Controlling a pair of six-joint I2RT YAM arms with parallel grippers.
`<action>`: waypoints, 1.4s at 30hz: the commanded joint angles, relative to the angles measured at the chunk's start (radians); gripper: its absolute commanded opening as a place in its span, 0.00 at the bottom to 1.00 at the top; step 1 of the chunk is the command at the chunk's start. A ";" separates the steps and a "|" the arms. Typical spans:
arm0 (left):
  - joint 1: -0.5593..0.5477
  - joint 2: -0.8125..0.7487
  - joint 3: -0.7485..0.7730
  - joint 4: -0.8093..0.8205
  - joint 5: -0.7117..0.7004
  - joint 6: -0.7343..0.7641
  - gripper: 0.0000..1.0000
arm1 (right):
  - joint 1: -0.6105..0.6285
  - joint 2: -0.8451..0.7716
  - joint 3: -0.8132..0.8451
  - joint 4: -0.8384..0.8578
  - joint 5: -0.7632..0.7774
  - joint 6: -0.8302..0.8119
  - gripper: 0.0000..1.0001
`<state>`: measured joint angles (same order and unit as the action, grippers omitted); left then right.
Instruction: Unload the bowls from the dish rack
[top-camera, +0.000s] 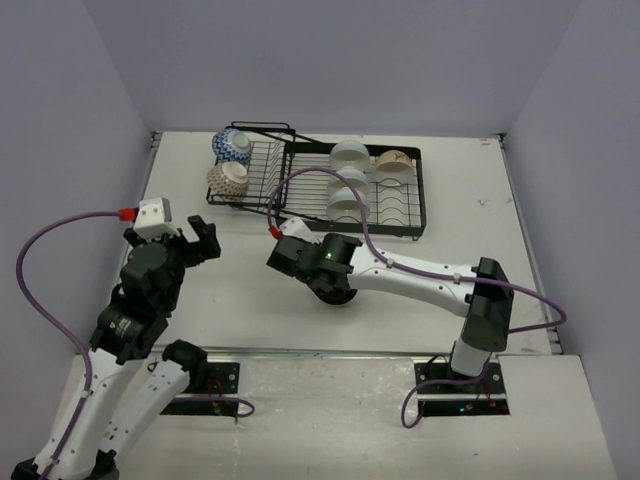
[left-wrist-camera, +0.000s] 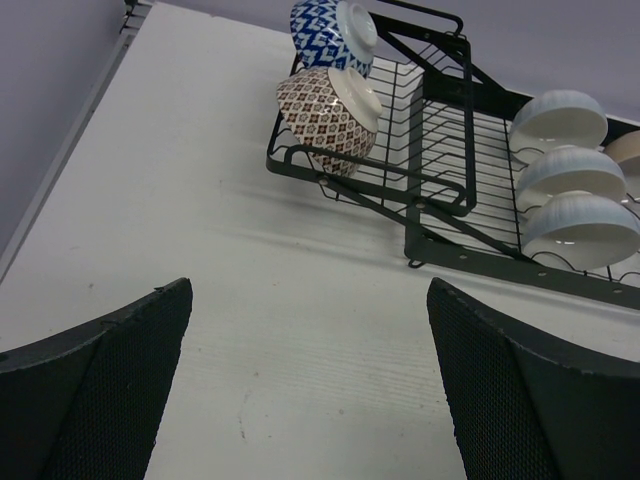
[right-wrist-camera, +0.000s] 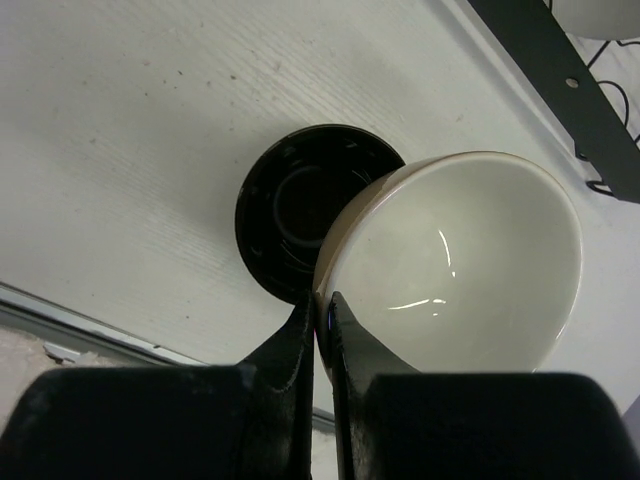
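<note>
The black wire dish rack (top-camera: 400, 205) stands at the back of the table. In its small angled section sit a blue-and-white bowl (top-camera: 232, 146) and a brown-patterned bowl (top-camera: 228, 180). In its large section stand three white bowls (top-camera: 349, 178) and a cream bowl (top-camera: 394, 162). My right gripper (right-wrist-camera: 322, 305) is shut on the rim of a cream bowl with a tan band (right-wrist-camera: 450, 260), held tilted just above a dark bowl (right-wrist-camera: 290, 205) that stands on the table. My left gripper (left-wrist-camera: 310, 380) is open and empty over bare table, short of the rack (left-wrist-camera: 440, 190).
The table's near edge and a metal strip (right-wrist-camera: 60, 310) lie just in front of the dark bowl. Grey walls close in the left, right and back. The right arm (top-camera: 420, 272) stretches across the front middle of the table.
</note>
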<state>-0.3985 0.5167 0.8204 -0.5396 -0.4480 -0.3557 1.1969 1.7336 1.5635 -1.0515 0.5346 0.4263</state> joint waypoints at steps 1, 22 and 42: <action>0.010 -0.009 -0.003 0.035 0.006 0.012 1.00 | 0.023 0.021 0.060 0.013 0.062 -0.014 0.00; 0.010 -0.009 -0.004 0.036 0.015 0.012 1.00 | 0.029 0.153 -0.016 0.153 0.010 0.066 0.00; 0.006 0.000 -0.006 0.040 0.026 0.014 1.00 | 0.030 0.135 -0.125 0.308 0.044 0.126 0.00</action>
<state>-0.3985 0.5125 0.8204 -0.5396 -0.4320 -0.3557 1.2247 1.8992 1.4544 -0.8276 0.5419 0.5148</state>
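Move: The right hand holds the tan bowl by its rim. The black bowl it is bound for sits on the table about 3 cm ahead, 1 cm to the right and 13 cm below the hand point. The nearest white bowl in the rack is some 21 cm ahead and 5 cm right, and the last tan bowl about 29 cm ahead and 16 cm right, both roughly 10 cm lower than the hand. From the idle left hand the black bowl is about 27 cm to the right, 1 cm back and 25 cm down. The right hand lowers the tan bowl about 8 cm towards the black bowl, drifting some 3 cm left over the first half of the descent so that the held bowl, which hangs forward and right of the fingertips, comes over the black one. It then sinks nearly straight down, slowing to a stop with the tan bowl inside the black rim; the wrist hardly turns and the shut fingers keep their pinch on the left part of the tan rim. ##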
